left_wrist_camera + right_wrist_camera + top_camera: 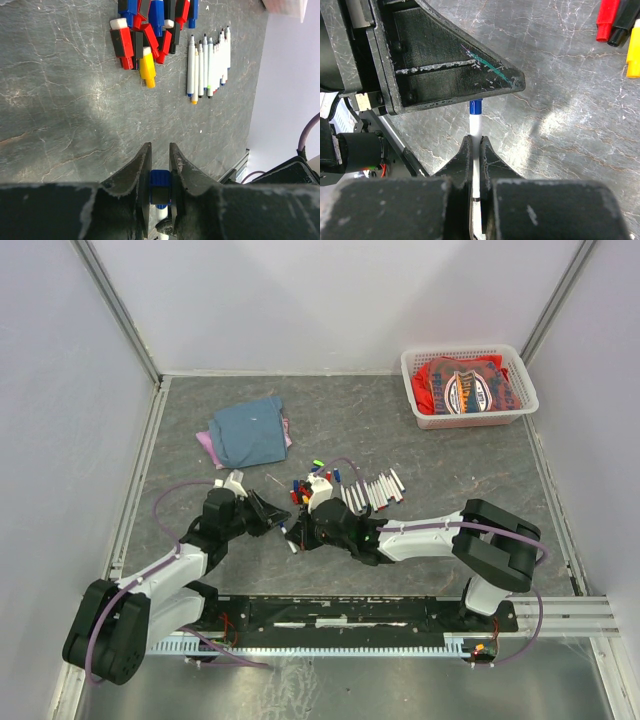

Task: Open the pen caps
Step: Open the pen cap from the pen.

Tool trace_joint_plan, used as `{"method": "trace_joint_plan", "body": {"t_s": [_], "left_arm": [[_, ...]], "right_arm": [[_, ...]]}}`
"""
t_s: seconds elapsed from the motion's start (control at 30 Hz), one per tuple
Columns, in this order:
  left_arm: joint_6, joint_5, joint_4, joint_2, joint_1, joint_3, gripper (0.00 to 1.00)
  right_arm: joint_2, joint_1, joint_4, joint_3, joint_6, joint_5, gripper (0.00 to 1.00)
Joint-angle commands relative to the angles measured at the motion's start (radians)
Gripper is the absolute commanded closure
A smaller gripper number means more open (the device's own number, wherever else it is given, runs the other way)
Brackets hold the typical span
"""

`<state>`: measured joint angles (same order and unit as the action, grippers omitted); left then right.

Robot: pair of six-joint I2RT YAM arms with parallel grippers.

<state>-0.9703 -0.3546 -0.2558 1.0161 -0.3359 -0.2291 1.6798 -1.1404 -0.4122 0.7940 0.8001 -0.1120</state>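
A white-barrelled pen (475, 125) is held just above the table between both arms. My right gripper (475, 141) is shut on its barrel. The blue pen cap (160, 182) on its end sits between the fingers of my left gripper (159, 147), which press on it from both sides. In the right wrist view the blue pen cap (476, 106) pokes out under a left finger (455, 70). From above, the left gripper (272, 515) and right gripper (300, 528) meet at the table's near middle.
Loose caps (145, 35) in red, blue, black and yellow lie in a heap, with a row of uncapped white pens (210, 62) beside them. A folded blue cloth (250, 432) lies at the back left. A white basket (412, 390) with red fabric stands at the back right.
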Motion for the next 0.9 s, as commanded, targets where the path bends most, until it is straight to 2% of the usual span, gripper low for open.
{"method": "trace_joint_plan", "body": {"t_s": [0.0,0.23,0.37,0.57,0.67,0.87], "left_arm": [[-0.030,-0.027,-0.050,-0.014,0.009,0.008,0.81],[-0.031,-0.036,-0.059,-0.014,0.009,0.011,0.97],[-0.042,-0.041,-0.074,-0.020,0.009,0.016,0.97],[-0.057,-0.052,-0.088,-0.030,0.009,0.015,0.97],[-0.063,-0.044,-0.082,-0.038,0.011,0.009,0.97],[-0.065,-0.047,-0.081,-0.029,0.010,-0.015,0.97]], "right_arm": [[-0.002,0.006,-0.060,-0.007,0.007,0.005,0.99],[-0.002,0.008,-0.068,-0.013,0.009,0.007,0.99],[-0.005,0.008,-0.075,-0.016,0.003,0.011,0.97],[-0.001,0.008,-0.067,-0.011,0.001,0.011,0.74],[0.003,0.007,-0.050,0.001,-0.001,0.013,0.70],[0.007,0.011,-0.019,0.027,-0.009,0.015,0.69]]}}
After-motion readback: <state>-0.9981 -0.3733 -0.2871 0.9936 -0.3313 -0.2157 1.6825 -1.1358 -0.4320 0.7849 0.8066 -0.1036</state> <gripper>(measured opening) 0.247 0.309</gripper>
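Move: The left gripper already has the blue cap end of the capped pen; the pen's middle lies about 4 cm back and 2 cm right of it, level. That middle sits practically in the right fingers, which still pinch the white barrel, roughly 1 cm ahead of the hand point. From the left hand the loose cap pile is some 11 cm ahead, 7 cm right and 7 cm down; the row of uncapped pens is about 10 cm ahead, 21 cm right, 7 cm down. Keep the left gripper shut on the blue cap and let the right one release the pen: hold the right hand in place and open its fingers about a quarter of their range off the white barrel. As they open, lift the left gripper about 1 cm, with hardly any tilt. ##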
